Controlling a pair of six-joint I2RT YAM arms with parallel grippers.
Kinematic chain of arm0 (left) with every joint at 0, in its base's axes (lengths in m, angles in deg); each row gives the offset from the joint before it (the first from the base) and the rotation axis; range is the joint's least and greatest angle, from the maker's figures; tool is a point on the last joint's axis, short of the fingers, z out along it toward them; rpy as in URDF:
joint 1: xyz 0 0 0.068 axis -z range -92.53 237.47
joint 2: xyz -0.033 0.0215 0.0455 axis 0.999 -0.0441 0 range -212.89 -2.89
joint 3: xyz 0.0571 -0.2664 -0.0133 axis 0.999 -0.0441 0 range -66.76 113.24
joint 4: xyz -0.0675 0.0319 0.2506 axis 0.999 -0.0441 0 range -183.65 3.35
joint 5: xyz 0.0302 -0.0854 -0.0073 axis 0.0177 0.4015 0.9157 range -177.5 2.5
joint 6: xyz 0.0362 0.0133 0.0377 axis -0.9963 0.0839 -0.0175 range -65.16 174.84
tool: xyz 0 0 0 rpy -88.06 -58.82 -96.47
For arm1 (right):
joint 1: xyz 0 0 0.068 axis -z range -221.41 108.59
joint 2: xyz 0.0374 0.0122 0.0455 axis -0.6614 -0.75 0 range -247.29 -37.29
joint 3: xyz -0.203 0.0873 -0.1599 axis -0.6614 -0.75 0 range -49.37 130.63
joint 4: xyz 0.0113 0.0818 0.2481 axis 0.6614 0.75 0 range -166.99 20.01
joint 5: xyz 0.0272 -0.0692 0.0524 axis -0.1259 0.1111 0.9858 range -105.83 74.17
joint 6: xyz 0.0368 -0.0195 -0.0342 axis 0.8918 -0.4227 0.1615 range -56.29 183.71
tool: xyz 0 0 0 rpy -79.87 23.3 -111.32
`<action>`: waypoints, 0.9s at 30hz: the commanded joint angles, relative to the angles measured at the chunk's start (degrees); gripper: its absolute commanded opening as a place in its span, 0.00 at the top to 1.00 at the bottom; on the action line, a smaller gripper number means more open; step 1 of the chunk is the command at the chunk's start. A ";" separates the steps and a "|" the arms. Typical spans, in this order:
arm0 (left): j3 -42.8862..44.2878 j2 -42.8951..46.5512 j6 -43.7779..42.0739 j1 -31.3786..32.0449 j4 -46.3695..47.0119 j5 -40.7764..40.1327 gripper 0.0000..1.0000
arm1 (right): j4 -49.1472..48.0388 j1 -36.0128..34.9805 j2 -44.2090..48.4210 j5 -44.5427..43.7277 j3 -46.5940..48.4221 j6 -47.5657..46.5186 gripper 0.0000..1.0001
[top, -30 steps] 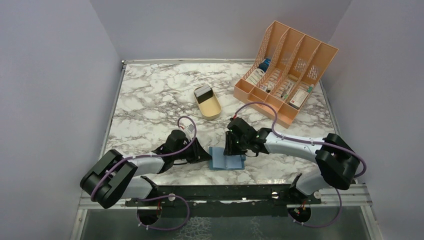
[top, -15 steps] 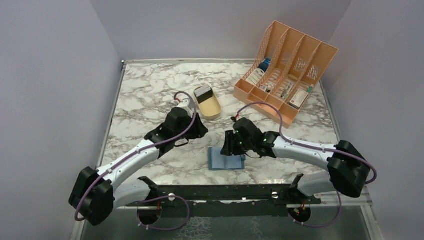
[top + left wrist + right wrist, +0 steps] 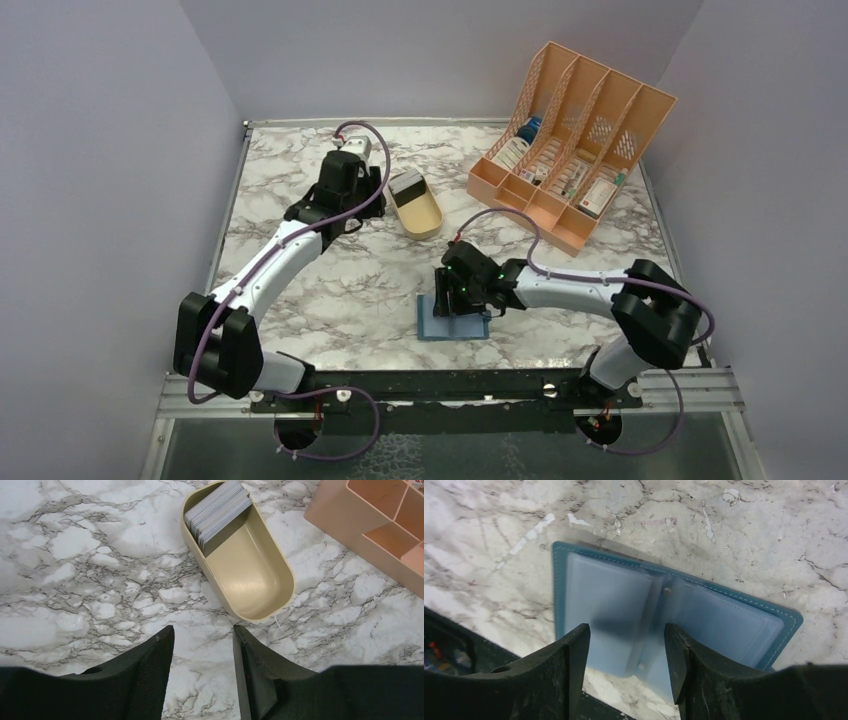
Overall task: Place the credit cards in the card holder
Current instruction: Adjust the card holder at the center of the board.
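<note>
The card holder [image 3: 458, 324] [image 3: 619, 600] lies open near the table's front edge, pale blue pockets facing up. My right gripper [image 3: 455, 300] [image 3: 626, 630] hovers just over it, open and empty, its fingers either side of the centre fold. The credit cards [image 3: 405, 184] [image 3: 217, 512] stand as a stack at the far end of a tan oval tray [image 3: 424, 220] [image 3: 250, 575]. My left gripper [image 3: 350, 205] [image 3: 202, 630] is above the marble just left of that tray, open with nothing between its fingers.
An orange slotted file rack [image 3: 570, 140] [image 3: 380, 525] with small items in it stands at the back right. Grey walls close in the table on the left, right and back. A black rail [image 3: 450, 385] runs along the front edge.
My left arm swung away from the card holder to the back, beside the tray, and its jaws opened. The right gripper's jaws widened over the holder and shifted slightly left.
</note>
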 commanded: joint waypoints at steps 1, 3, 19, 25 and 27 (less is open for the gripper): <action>0.43 2.49 -2.14 -1.54 0.44 2.84 0.51 | 5.39 -2.53 -5.71 -7.11 4.13 1.28 0.43; -0.77 3.70 -2.29 -2.51 2.11 4.47 0.51 | 8.58 -3.96 -8.76 -9.99 6.58 1.94 0.43; 12.10 -8.42 -9.56 -3.62 0.60 10.57 0.51 | 9.83 -6.58 3.10 -11.10 9.08 -1.28 0.40; 22.03 -18.12 -17.46 -3.24 -2.23 9.68 0.51 | 7.93 -6.61 14.60 -13.57 4.01 -0.91 0.38; 24.25 -21.52 -20.34 -2.98 -2.25 9.17 0.52 | 7.77 -6.61 17.45 -14.94 2.96 -0.80 0.38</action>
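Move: From the left hand, the credit cards stand about 12 cm ahead, 5 cm right and 15 cm below; the cream tray holding them has its middle about 9 cm ahead and 6 cm right, and the orange organizer stands roughly 11 cm ahead and 35 cm right. The open card holder's middle is right under the right hand, about 3 cm down and 2 cm right, level fore and aft. From that hand the cream tray is some 28 cm ahead and 6 cm left. Ease the right gripper about 1 cm down and 1 cm left over the open card holder, to adjust it, then lift it straight up some 10 cm, tipping its fingers outward. Meanwhile raise the left gripper a little, then sweep it forward about 8 cm and slightly right towards the cards in the cream tray, turning it about 10 degrees clockwise; keep both grippers partly open. ##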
